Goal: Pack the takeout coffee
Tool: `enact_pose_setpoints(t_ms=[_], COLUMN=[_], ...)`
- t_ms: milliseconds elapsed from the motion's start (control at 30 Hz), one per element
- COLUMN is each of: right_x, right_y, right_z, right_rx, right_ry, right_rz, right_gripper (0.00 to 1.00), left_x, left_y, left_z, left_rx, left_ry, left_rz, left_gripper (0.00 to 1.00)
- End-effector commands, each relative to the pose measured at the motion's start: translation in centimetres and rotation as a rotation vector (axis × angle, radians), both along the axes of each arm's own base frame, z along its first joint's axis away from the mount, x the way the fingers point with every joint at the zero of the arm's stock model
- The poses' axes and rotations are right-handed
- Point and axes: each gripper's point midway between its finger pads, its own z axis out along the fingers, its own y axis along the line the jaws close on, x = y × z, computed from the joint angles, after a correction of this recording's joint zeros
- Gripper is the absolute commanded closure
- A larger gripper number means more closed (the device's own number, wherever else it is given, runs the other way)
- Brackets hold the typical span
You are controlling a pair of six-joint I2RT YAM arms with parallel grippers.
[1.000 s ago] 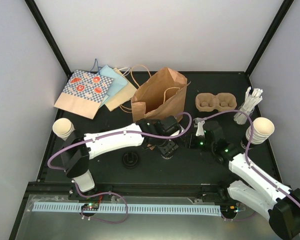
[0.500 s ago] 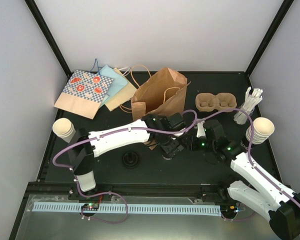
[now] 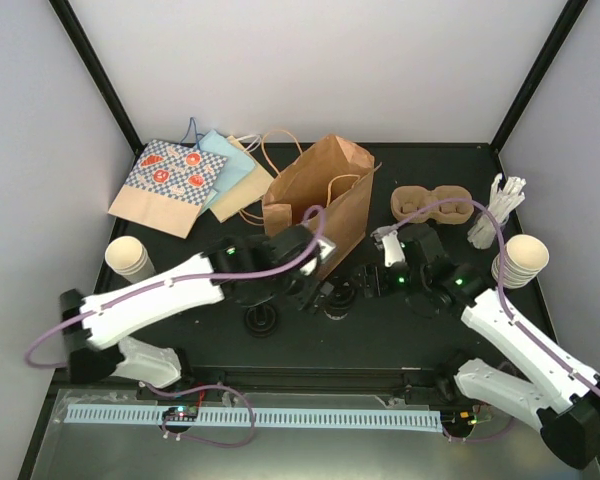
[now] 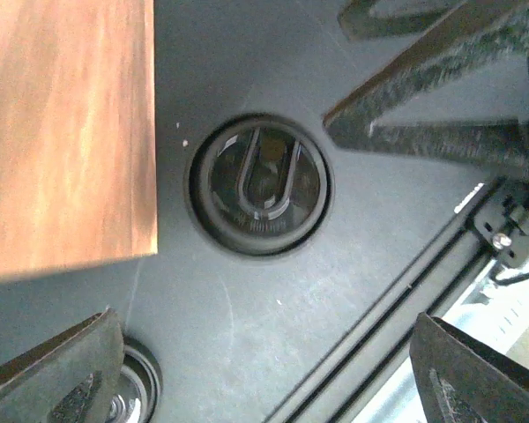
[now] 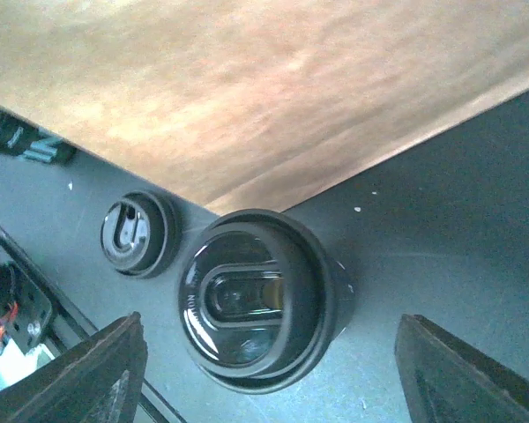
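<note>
A cup capped with a black lid (image 5: 256, 300) (image 3: 338, 301) stands on the black table just in front of the brown paper bag. My right gripper (image 5: 273, 379) (image 3: 365, 283) is open, its fingers above and to the right of this cup and neither one touching it. A loose black lid (image 4: 260, 183) (image 3: 260, 320) (image 5: 139, 233) lies flat to the left of the cup. My left gripper (image 4: 273, 388) (image 3: 318, 292) is open over bare table between that lid and the cup, holding nothing. The tan pulp carrier (image 3: 432, 203) sits at the back right. Stacks of cream cups (image 3: 127, 257) (image 3: 520, 262) stand at both sides.
The brown paper bag (image 3: 320, 200) (image 4: 66, 132) (image 5: 247, 88) stands upright at the middle back, close behind both grippers. Flat patterned paper bags (image 3: 185, 180) lie at the back left. A bundle of white stirrers (image 3: 500, 210) stands at the right. The table's front rail (image 4: 406, 308) runs just below the left gripper.
My left arm has pulled back to the left and dropped its elbow, its jaws opening wider. My right gripper has opened and risen a little.
</note>
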Motion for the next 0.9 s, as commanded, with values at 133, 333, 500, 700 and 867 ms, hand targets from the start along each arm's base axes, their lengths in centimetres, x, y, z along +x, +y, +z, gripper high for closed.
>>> enact_pose_setpoints(t_ms=[133, 333, 500, 700, 867], right_x=[-1.0, -1.2, -1.2, -1.5, -1.3], right_y=[0.8, 1.8, 3.3, 4.2, 4.3], right_z=[-0.3, -1.0, -1.4, -2.6, -2.9], right_rx=[-0.259, -0.394, -0.438, -0.510, -0.548], right_ry=[-0.014, -0.005, 0.016, 0.027, 0.026], right_rz=[0.134, 0.205, 0.254, 0.290, 0.295], right_gripper=[0.09, 0.00, 0.00, 0.00, 0.02], left_x=[-3.8, -4.5, -4.0, -3.2, -2.8], left_y=[2.8, 3.1, 2.8, 2.2, 1.7], left_z=[-1.6, -5.3, -7.4, -8.7, -9.4], left_rx=[-0.329, -0.489, -0.592, -0.692, -0.722], left_ry=[0.176, 0.289, 0.364, 0.440, 0.477], left_rz=[0.205, 0.317, 0.392, 0.443, 0.465], left_gripper=[0.14, 0.27, 0.36, 0.41, 0.43])
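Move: The lidded coffee cup stands about 4 cm to the right and 2 cm ahead of the left hand, its middle some 16 cm below it; from the right hand it is about 5 cm left, 1 cm back and 12 cm down. A loose black lid lies on the table roughly 17 cm left of the cup and 2 cm nearer the arms. The paper bag's middle is around 14 cm beyond the cup and 3 cm left of it. Over the coffee cup's lid comes the right hand, about 4 cm left and then down, tilting some 30 degrees until its fingers point nearly straight down and open fully. Meanwhile the left hand sinks about 11 cm, swinging out left and back before easing a couple of centimetres right and forward; it turns its fingers towards the cup's side and partly closes them on nothing. ##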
